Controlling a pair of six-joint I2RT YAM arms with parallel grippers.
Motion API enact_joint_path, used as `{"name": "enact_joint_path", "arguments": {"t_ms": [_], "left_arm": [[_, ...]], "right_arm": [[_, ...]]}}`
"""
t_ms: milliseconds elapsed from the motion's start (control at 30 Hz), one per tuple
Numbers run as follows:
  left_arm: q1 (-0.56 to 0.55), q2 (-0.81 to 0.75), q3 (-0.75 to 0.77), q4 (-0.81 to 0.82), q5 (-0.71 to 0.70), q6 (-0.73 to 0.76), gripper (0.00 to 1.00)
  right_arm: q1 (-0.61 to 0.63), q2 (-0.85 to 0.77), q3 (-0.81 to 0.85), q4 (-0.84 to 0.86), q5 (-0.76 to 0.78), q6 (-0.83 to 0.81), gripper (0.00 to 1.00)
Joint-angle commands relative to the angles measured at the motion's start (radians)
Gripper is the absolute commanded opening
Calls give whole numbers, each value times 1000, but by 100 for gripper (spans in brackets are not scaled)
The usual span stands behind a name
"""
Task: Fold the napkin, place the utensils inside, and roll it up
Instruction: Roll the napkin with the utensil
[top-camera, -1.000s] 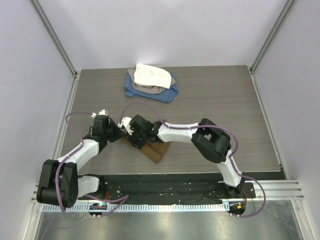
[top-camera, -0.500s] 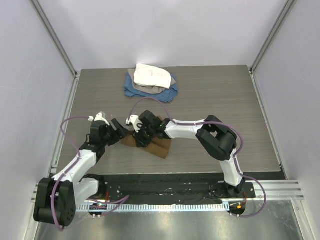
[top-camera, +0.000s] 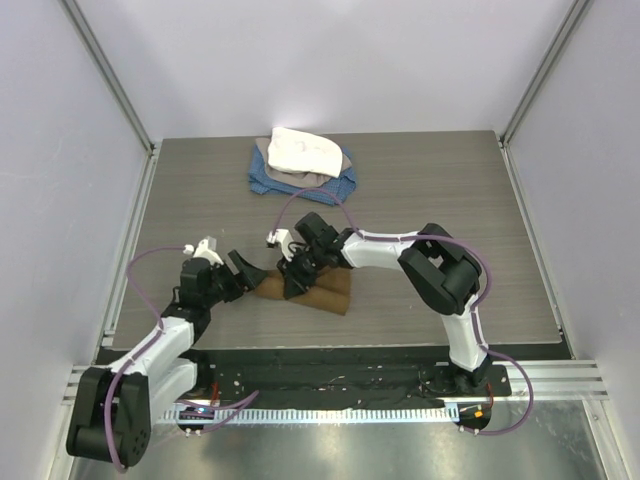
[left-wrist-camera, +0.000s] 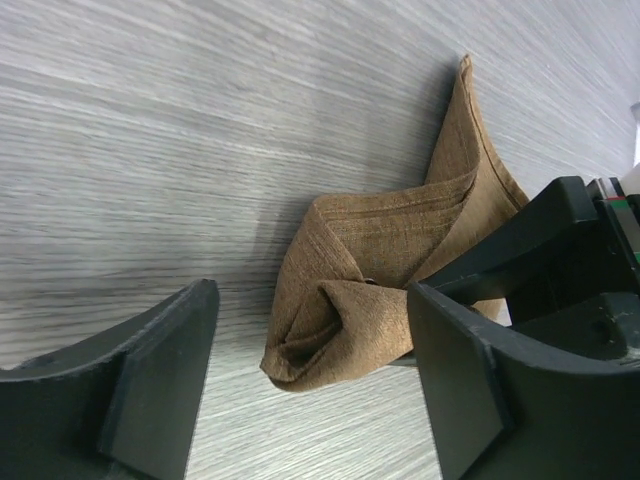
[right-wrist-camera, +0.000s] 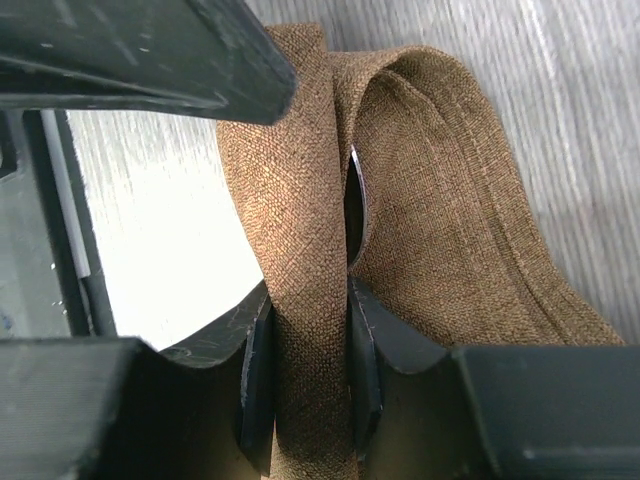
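Note:
The tan-brown napkin (top-camera: 322, 294) lies folded and partly rolled on the table in front of the arms. My right gripper (top-camera: 298, 276) is shut on a thick fold of the napkin (right-wrist-camera: 420, 200), with cloth pinched between its pads (right-wrist-camera: 362, 350). A thin silver edge (right-wrist-camera: 358, 195) shows in the slit of the fold; the rest of the utensils is hidden in the cloth. My left gripper (top-camera: 244, 272) stands open just left of the roll's end (left-wrist-camera: 340, 330), its fingers (left-wrist-camera: 160, 370) on either side of the end without touching it.
A pile of blue, grey and white cloths (top-camera: 302, 165) sits at the back middle of the table (top-camera: 450, 190). Grey walls and metal posts close in the left, right and back edges.
My left gripper has opened and stayed beside the napkin's end. The right gripper has closed on the cloth and shifted right and nearer, turning the roll.

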Motion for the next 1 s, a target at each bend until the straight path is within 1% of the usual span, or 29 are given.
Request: {"name": "enact_joint_path", "arguments": {"t_ms": [0, 67, 100, 233, 367, 533, 600, 667, 733, 767, 900, 967], "left_arm": [[4, 70, -5, 163, 70, -42, 78], [4, 100, -5, 192, 78, -50, 76], [4, 126, -5, 216, 95, -56, 73], [4, 192, -18, 296, 149, -80, 67], [4, 219, -28, 303, 163, -91, 61], [2, 196, -39, 246, 152, -87, 60], [4, 161, -47, 229, 134, -91, 65], [4, 129, -50, 212, 114, -93, 66], [4, 118, -51, 195, 101, -93, 65], [4, 117, -51, 195, 101, -94, 63], [4, 152, -48, 210, 121, -93, 61], [2, 164, -42, 218, 133, -91, 59]], "right_arm": [[-8, 9, -19, -82, -42, -19, 33], [-9, 9, -16, -82, -44, -19, 33], [-12, 11, -14, -83, -45, -19, 33], [-19, 17, -13, -85, -44, -17, 33], [-26, 23, -6, -85, -47, -11, 33], [-37, 29, 1, -85, -44, -3, 33], [-40, 32, 1, -85, -38, -2, 33], [-43, 34, 4, -89, -34, 0, 33], [-45, 35, 3, -94, -31, 1, 33], [-46, 37, 4, -92, -33, 1, 33], [-46, 38, 9, -95, -34, 3, 33], [-46, 40, 10, -97, -34, 3, 33]]}}
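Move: The rolled napkin's loose left end, spoon inside the roll, lies just below the left hand's open fingers: about 2 cm to the right, 2 cm back and 3 cm down. From the same hand, the napkin's far right end is some 18 cm to the right and 5 cm back, also about 3 cm lower. The right hand already pinches the roll, with that left end roughly 6 cm to its left and 2 cm ahead, level with its fingertips. Over the napkin's left end the left hand shifts about 2 cm right while sinking 1 to 2 cm, its left side dipping some 10 degrees, then rises slightly. Its fingers close partway around the end, without pinching shut. The right hand keeps its pinch on the roll and eases about 1 cm to the right. ##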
